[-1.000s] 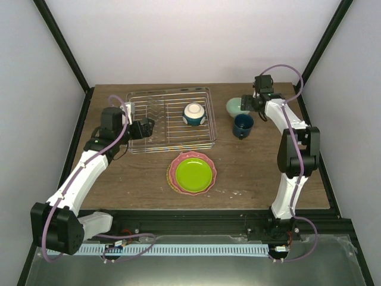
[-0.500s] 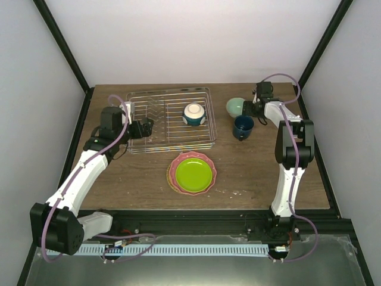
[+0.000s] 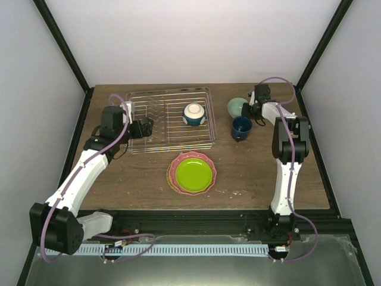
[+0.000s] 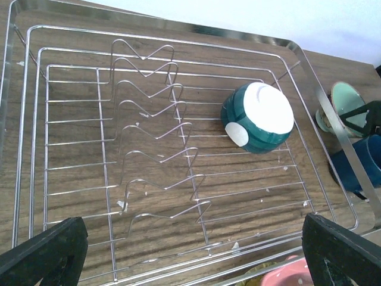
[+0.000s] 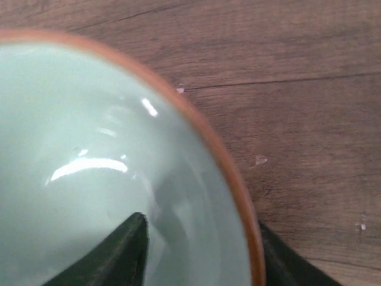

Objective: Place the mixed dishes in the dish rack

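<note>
The silver wire dish rack [image 3: 171, 90] [image 4: 30, 119] lies at the back left, and a cream bowl with a dark teal outside [image 3: 194, 113] [image 4: 259, 117] lies in its right half. My left gripper [image 3: 149, 126] [image 4: 193, 250] hovers open over the rack's near left part, empty. The pale mint bowl [image 3: 236, 106] [image 5: 89, 149] stands right of the rack. My right gripper [image 3: 249, 109] [image 5: 202, 229] straddles its right rim, one finger inside and one outside, with a gap still showing inside. The dark blue mug [image 3: 241, 126] [image 4: 357, 170] stands just in front of that bowl.
A lime-green plate [image 3: 193, 172] lies on a pink scalloped plate [image 3: 172, 173] [image 4: 292, 271] in front of the rack. Upright plate prongs [image 4: 149, 119] fill the rack's left half. Black frame posts rise at the table's back corners.
My right gripper has come down onto the mint bowl's rim and its jaws have narrowed. The left arm and the dishes have not moved.
</note>
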You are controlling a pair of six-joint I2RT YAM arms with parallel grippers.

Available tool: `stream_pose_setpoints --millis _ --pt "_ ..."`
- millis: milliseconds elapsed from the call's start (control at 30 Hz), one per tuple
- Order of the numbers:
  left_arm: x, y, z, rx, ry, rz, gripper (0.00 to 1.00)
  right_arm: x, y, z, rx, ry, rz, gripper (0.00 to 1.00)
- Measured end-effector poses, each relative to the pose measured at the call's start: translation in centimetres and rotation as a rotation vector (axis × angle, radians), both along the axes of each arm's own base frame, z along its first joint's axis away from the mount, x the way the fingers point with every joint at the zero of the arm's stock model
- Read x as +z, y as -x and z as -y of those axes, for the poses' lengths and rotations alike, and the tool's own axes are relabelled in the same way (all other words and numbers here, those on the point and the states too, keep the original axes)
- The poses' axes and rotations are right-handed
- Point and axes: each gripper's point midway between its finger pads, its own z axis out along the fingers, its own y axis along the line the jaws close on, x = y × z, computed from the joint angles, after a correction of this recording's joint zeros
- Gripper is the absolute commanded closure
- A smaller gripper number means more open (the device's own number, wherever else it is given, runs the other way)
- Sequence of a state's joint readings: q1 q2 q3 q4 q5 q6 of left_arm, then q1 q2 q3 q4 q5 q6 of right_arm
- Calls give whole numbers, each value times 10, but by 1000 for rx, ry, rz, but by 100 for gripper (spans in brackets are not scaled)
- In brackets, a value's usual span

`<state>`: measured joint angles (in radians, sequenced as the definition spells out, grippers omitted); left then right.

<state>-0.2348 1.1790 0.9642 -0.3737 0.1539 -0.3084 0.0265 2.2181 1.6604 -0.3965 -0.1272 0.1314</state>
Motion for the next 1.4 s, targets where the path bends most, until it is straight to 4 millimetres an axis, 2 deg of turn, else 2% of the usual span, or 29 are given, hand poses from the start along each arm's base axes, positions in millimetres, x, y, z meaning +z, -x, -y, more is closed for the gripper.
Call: stream_pose_setpoints --millis 100,267,500,733,800,933,1067,1167,1233,1333,1400 --pt "0 0 1 1 -9 -3 0 0 -1 -1 8 -8 1 78" --pt "2 -1 3 -2 -15 -1 0 6 -5 -2 15 -8 21 86" --pt "1 -2 10 -14 -23 -4 0 15 -10 -7 37 -16 42 92" --pt "-1 -1 16 -26 -26 -7 0 27 -16 6 15 53 70 93" --pt "-2 -1 20 -35 -28 -8 0 36 -16 8 10 63 81 93" --pt "-5 -1 33 -62 -39 -9 0 75 -16 7 7 81 150 93" --pt "-4 -6 45 -85 -36 4 0 139 -6 -2 15 107 275 93" --pt "-1 -9 52 -94 -31 13 0 192 9 -19 31 117 386 93" --pt "1 -11 55 -99 -26 20 0 219 22 -38 55 118 454 93" --pt "3 -13 59 -104 -21 30 0 238 44 -76 119 101 510 93" --pt "5 -13 60 -107 -18 37 0 235 59 -98 165 85 511 93"
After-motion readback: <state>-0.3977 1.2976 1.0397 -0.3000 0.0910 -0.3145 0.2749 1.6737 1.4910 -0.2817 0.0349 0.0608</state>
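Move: The pale green bowl stands at the open right fingers, which already straddle its right rim; its middle is about 6 cm to the hand's left, 1 cm ahead and 2 cm lower. The blue mug is some 9 cm back and 3 cm left; the upturned teal-and-white bowl in the rack is roughly 29 cm left and 3 cm back. From the left hand, the green bowl lies about 20 cm ahead, 41 cm right and 19 cm down. The right fingers shut on the green bowl's rim, one inside and one outside, and keep that pinch as the hand creeps up a little, then lifts fast to some 23 cm. While rising it swings left towards the rack by about 10 cm and draws back 6, tipping the fingers up nearly 30 degrees. The left hand, still wide open over the rack, moves about 6 cm right towards the bowl. ##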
